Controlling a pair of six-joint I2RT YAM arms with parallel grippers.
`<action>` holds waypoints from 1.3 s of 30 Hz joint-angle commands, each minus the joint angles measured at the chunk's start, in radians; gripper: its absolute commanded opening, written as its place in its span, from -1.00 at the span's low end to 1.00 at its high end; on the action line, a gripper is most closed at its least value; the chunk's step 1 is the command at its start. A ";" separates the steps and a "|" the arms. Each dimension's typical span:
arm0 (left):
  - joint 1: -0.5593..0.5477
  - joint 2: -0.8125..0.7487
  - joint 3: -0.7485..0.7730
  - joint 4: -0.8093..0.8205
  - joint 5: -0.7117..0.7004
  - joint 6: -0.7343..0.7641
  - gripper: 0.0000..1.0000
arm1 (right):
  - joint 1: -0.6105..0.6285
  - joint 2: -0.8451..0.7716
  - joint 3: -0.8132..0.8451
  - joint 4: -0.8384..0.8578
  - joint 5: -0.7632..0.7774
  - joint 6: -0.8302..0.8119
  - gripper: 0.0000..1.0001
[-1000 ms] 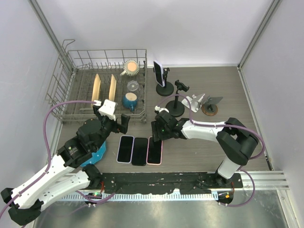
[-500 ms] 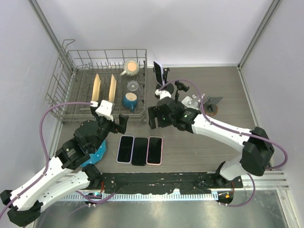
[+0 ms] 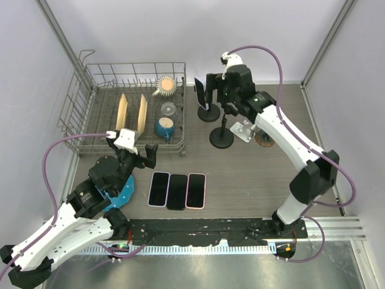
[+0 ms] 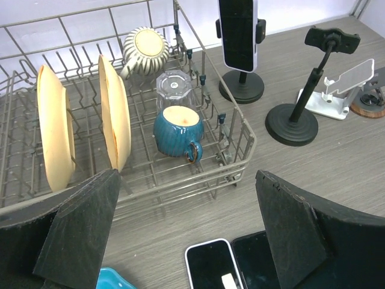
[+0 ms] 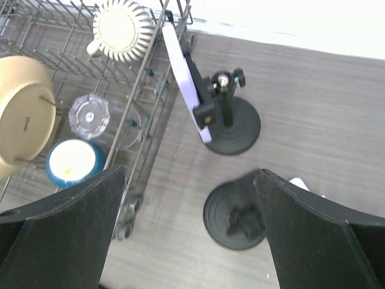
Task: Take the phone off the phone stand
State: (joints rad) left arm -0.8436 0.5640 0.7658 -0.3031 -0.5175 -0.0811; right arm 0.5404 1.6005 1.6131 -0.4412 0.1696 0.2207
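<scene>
The phone (image 3: 198,91) has a white case and sits clamped upright in a black phone stand (image 3: 209,113) beside the dish rack. My right gripper (image 3: 221,90) hovers above and just right of it, open and holding nothing. In the right wrist view the phone (image 5: 183,66) and its phone stand (image 5: 231,123) lie ahead of my open right gripper (image 5: 189,229). My left gripper (image 3: 137,155) is open by the front edge of the dish rack. In the left wrist view the left gripper (image 4: 186,235) is also seen open, with the phone (image 4: 238,33) far off on its stand (image 4: 240,93).
Three phones (image 3: 177,191) lie flat side by side near the front. An empty black stand (image 3: 221,137), a white stand (image 3: 243,129) and a round wooden stand (image 3: 264,138) sit to the right. The dish rack (image 3: 90,129) holds plates, a glass and mugs. A blue dish (image 3: 123,194) lies under the left arm.
My right arm has lifted away from the flat phones and swung to the back, over the stands, while its jaws opened wide. The left arm drew back slightly.
</scene>
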 commanded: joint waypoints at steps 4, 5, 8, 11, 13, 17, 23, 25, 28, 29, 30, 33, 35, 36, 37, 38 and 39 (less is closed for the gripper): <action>0.003 -0.007 -0.008 0.059 -0.035 0.021 1.00 | -0.054 0.240 0.232 0.099 -0.145 -0.112 0.82; 0.003 -0.006 -0.008 0.059 -0.036 0.023 1.00 | -0.053 0.271 0.261 0.093 -0.153 -0.116 0.80; 0.003 -0.004 -0.008 0.059 -0.032 0.023 0.99 | -0.056 0.378 0.411 0.061 -0.156 -0.118 0.68; 0.005 -0.004 -0.008 0.059 -0.029 0.023 0.99 | -0.056 0.467 0.502 0.042 -0.177 -0.119 0.57; 0.005 -0.007 -0.008 0.058 -0.026 0.023 0.99 | -0.057 0.524 0.537 0.033 -0.174 -0.121 0.51; 0.003 -0.009 -0.008 0.061 -0.015 0.020 1.00 | -0.059 0.591 0.616 0.004 -0.174 -0.121 0.30; 0.003 -0.013 -0.008 0.061 -0.004 0.015 1.00 | -0.057 0.608 0.623 -0.004 -0.186 -0.116 -0.19; 0.003 -0.015 -0.008 0.059 -0.003 0.015 1.00 | -0.059 0.610 0.628 -0.016 -0.179 -0.121 -0.39; 0.003 -0.019 -0.008 0.061 -0.003 0.015 0.99 | -0.060 0.601 0.643 -0.021 -0.174 -0.139 -0.83; 0.005 -0.019 -0.008 0.061 -0.003 0.015 1.00 | -0.062 0.599 0.656 -0.021 -0.174 -0.144 -0.89; 0.003 -0.022 -0.010 0.061 -0.003 0.015 1.00 | -0.062 0.592 0.663 -0.019 -0.139 -0.158 -0.95; 0.003 -0.023 -0.010 0.059 -0.006 0.015 1.00 | -0.066 0.573 0.691 -0.001 -0.105 -0.193 -0.99; 0.003 -0.024 -0.010 0.061 -0.007 0.017 1.00 | -0.071 0.558 0.697 0.018 -0.062 -0.210 -0.98; 0.003 -0.023 -0.010 0.061 -0.009 0.017 1.00 | -0.077 0.550 0.697 0.038 -0.047 -0.216 -0.99; 0.005 -0.023 -0.010 0.061 -0.009 0.017 0.99 | -0.085 0.538 0.699 0.048 -0.036 -0.215 -0.99; 0.003 -0.023 -0.011 0.061 -0.009 0.017 0.99 | -0.092 0.532 0.700 0.059 -0.019 -0.215 -0.98; 0.003 -0.023 -0.010 0.061 -0.010 0.018 1.00 | -0.097 0.524 0.700 0.079 -0.013 -0.215 -0.99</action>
State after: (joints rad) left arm -0.8436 0.5484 0.7593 -0.2928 -0.5270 -0.0700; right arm 0.4709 2.2280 2.2288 -0.4980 0.0669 0.0383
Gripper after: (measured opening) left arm 0.996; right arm 0.215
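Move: The phone stands upright in its round-based stand about 13 cm ahead of the right hand and 5 cm to its left, its middle some 12 cm lower. The empty stand is level with the hand, 5 cm to its right and 18 cm lower; the ridged mug in the rack stands about 17 cm ahead, 20 cm left and 18 cm lower. From the left hand the phone is roughly 34 cm ahead, 20 cm right and 12 cm lower. Pinches the upper part of the standing phone between the right fingers, which arrive open and close onto its two faces. To get there the hand reaches about 14 cm forward, sinking some 7 cm and swinging about 6 cm left; once gripping, it eases 2 cm back to the right, its left side dipping slightly. ##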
